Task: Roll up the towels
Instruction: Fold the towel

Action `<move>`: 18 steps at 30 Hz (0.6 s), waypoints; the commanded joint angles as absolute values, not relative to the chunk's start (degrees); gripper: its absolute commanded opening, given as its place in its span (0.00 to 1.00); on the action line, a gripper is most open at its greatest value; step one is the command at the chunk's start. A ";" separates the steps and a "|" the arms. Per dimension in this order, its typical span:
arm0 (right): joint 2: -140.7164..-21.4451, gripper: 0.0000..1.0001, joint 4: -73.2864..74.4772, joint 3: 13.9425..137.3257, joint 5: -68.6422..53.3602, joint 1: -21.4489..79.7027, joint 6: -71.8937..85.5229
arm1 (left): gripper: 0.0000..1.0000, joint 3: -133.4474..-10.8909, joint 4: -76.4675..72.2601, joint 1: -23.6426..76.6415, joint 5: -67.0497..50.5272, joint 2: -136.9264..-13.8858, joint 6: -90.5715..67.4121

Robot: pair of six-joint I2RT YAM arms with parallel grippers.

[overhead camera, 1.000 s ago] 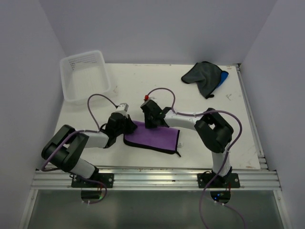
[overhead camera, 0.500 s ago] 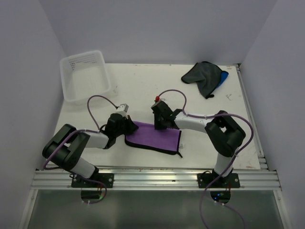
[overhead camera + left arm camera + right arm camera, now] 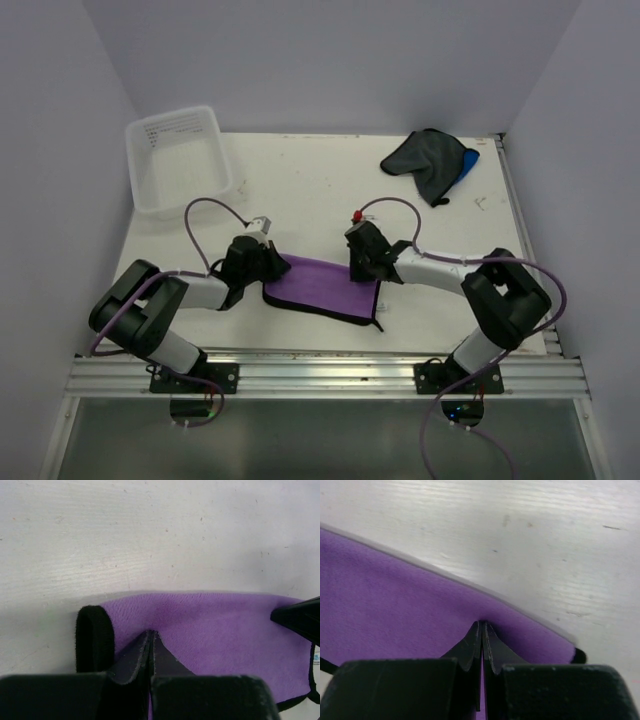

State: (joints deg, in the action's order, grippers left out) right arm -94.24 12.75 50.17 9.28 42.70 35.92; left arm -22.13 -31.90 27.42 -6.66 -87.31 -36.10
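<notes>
The purple towel (image 3: 322, 287) lies flat on the table near the front, its black hem curled up at the left corner (image 3: 94, 639). My left gripper (image 3: 273, 264) is shut, and its tips (image 3: 151, 633) press down on the cloth (image 3: 220, 630) just inside its far left edge. At the far right corner my right gripper (image 3: 366, 272) is also shut, with its tips (image 3: 482, 624) resting on the purple cloth (image 3: 390, 605). A dark grey-black towel (image 3: 422, 156) lies crumpled at the back right, and a blue towel (image 3: 469, 164) peeks out from under it.
A clear plastic tub (image 3: 178, 160) stands at the back left corner. White walls close in the table on the left, back and right. A metal rail (image 3: 320, 375) runs along the near edge by the arm bases.
My right gripper has slid rightward along the purple towel's far edge, from near its middle to its right corner. The left gripper has stayed put.
</notes>
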 commanded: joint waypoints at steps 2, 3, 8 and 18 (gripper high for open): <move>-88.61 0.00 14.76 45.18 11.69 39.99 33.84 | 0.00 -23.47 -27.69 26.98 -3.16 -87.45 -33.49; -87.98 0.00 14.85 44.57 11.78 39.73 33.66 | 0.00 -23.64 -27.60 26.98 -3.16 -87.45 -33.57; -84.99 0.00 14.59 41.05 11.43 37.79 32.70 | 0.00 -23.99 -27.33 26.90 -2.99 -87.80 -33.57; -83.85 0.00 14.41 38.32 11.16 37.18 33.22 | 0.00 -24.61 -26.37 26.28 -1.85 -88.42 -32.43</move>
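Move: The folded towel's far right corner lies about 7 cm to the right hand's right and 1 cm back, just below the fingertips' height. The towel's middle is some 8 cm to that hand's left and 3 cm back, and the small white tag 7 cm to its right and 7 cm back. From the left hand, that far right corner is roughly 24 cm to the right and 3 cm back; the far left corner is about 3 cm left and 2 cm ahead. Slide the shut right fingertips about 5 cm to the right over the purple towel, just inside its far edge and a little back with the edge's slant, towards the far right corner, easing to a stop short of the trim. Keep the fingers pointing down on the cloth, and hold the left gripper, also shut, in place on the towel near its far left corner. ##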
